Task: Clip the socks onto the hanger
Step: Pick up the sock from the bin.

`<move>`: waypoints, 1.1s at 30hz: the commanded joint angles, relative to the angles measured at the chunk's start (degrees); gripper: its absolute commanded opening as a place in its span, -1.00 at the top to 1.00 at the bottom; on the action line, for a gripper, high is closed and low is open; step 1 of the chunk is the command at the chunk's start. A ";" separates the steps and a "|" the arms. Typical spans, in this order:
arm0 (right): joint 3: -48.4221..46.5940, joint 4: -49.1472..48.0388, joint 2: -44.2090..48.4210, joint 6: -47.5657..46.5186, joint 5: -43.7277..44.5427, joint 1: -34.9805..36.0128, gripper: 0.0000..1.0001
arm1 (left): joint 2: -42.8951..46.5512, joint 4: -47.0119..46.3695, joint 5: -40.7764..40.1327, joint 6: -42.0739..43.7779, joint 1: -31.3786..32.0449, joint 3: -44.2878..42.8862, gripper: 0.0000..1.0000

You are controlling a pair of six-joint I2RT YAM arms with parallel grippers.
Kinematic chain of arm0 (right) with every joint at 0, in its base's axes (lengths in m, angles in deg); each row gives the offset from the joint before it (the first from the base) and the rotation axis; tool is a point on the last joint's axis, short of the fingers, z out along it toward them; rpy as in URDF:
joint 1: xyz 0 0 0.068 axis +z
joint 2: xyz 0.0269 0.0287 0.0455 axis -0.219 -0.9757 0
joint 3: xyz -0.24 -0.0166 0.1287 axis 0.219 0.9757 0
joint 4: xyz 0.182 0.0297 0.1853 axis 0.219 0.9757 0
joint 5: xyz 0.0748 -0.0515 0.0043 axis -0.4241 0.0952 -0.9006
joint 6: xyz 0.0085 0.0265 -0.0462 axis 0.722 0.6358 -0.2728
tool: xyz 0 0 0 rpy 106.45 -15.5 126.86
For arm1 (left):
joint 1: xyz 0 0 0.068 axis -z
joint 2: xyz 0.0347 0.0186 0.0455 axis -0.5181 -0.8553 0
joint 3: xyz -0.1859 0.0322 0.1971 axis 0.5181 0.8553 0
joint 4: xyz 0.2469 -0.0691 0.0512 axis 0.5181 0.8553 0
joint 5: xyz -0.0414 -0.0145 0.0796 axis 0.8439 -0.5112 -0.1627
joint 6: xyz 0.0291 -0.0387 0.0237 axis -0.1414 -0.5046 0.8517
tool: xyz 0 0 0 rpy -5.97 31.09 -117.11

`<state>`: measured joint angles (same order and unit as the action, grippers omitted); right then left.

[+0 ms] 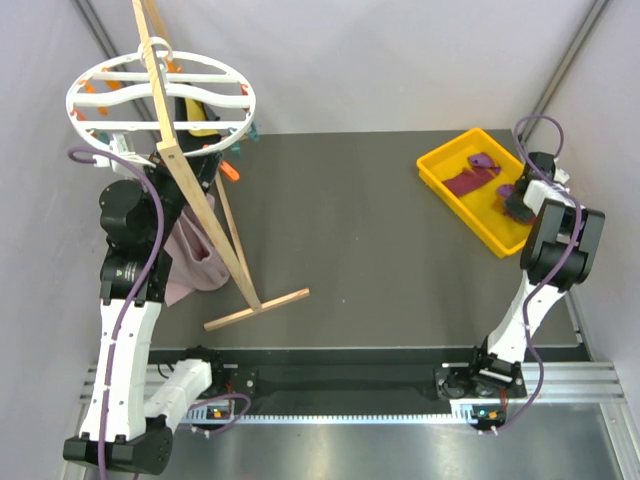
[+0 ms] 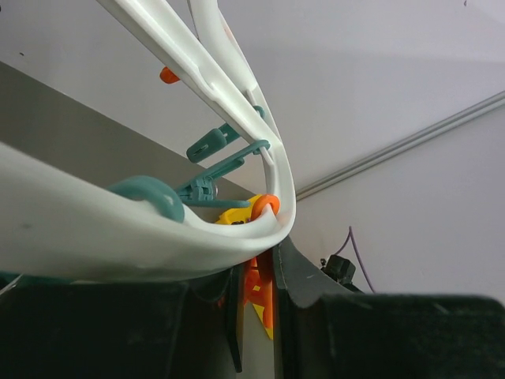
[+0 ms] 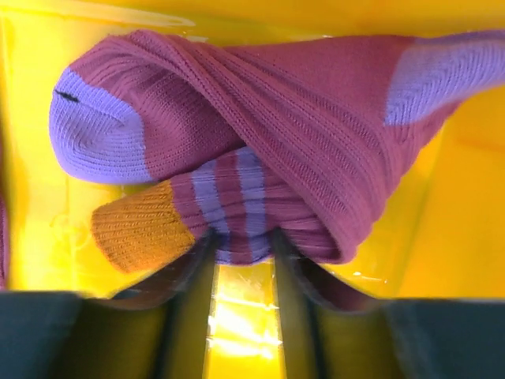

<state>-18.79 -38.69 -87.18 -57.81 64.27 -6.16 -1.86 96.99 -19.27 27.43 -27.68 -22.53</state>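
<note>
The white wheel-shaped hanger (image 1: 160, 95) hangs at the back left. From below, its rim (image 2: 158, 237) curves over my left gripper (image 2: 256, 272), which is shut on an orange clip (image 2: 262, 288) under that rim. Teal clips (image 2: 213, 185) hang further along the rim. Maroon socks (image 1: 470, 182) lie in the yellow bin (image 1: 445, 160) at the back right. My right gripper (image 1: 512, 205) is down in that bin. In the right wrist view it (image 3: 243, 245) is closing on the striped fold of a maroon sock (image 3: 300, 118) with purple toe and orange patch.
A light wooden stand (image 1: 215, 225) leans across the left side, its foot on the dark mat. A pale mauve cloth (image 1: 195, 255) hangs beside my left arm. A yellow-and-black garment (image 1: 200, 115) hangs under the hanger. The bin's yellow walls (image 3: 458, 237) close in round the right gripper.
</note>
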 commanded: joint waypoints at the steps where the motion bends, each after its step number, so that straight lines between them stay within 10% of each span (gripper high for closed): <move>1: -0.25 0.93 -1.07 0.05 -0.14 -0.26 0.41 | -0.47 -0.86 1.25 -0.32 0.25 0.48 1.00; 8: -0.42 0.75 2.27 -1.36 -0.05 0.61 1.00 | 0.31 0.02 0.99 0.73 0.25 0.22 1.00; 22: 15.13 -9.43 34.25 6.54 -29.56 8.17 1.00 | 1.72 0.55 0.20 1.17 0.25 1.10 1.00; 33: 22.61 -33.40 44.64 27.01 -44.96 35.82 1.00 | 2.25 -0.68 0.12 -3.92 0.16 2.06 1.00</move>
<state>3.39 -59.72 -43.88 -39.12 24.47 24.05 -0.07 96.69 -19.29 25.62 -27.68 -21.02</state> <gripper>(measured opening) 0.012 0.166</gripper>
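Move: The right fingers straddle the striped part of the orange-ended sock in the yellow bin; this sock's middle is about 2 cm ahead, 3 cm to the right and 1 cm below. The bin's middle is roughly 5 cm ahead and 5 cm left, and the other sock lies some 11 cm ahead and 11 cm left, both slightly lower. From the left hand, the striped sock is about 75 cm right, 15 cm forward and 43 cm down. Staying put at first, the right hand shuts its half-closed fingers on the sock's striped part beside the orange end. Then it sweeps left about 35 cm and up some 25 cm, out over the bin's left side towards the hanger, drawing back a little late on, while the wrist swings round from pointing down to pointing left. ##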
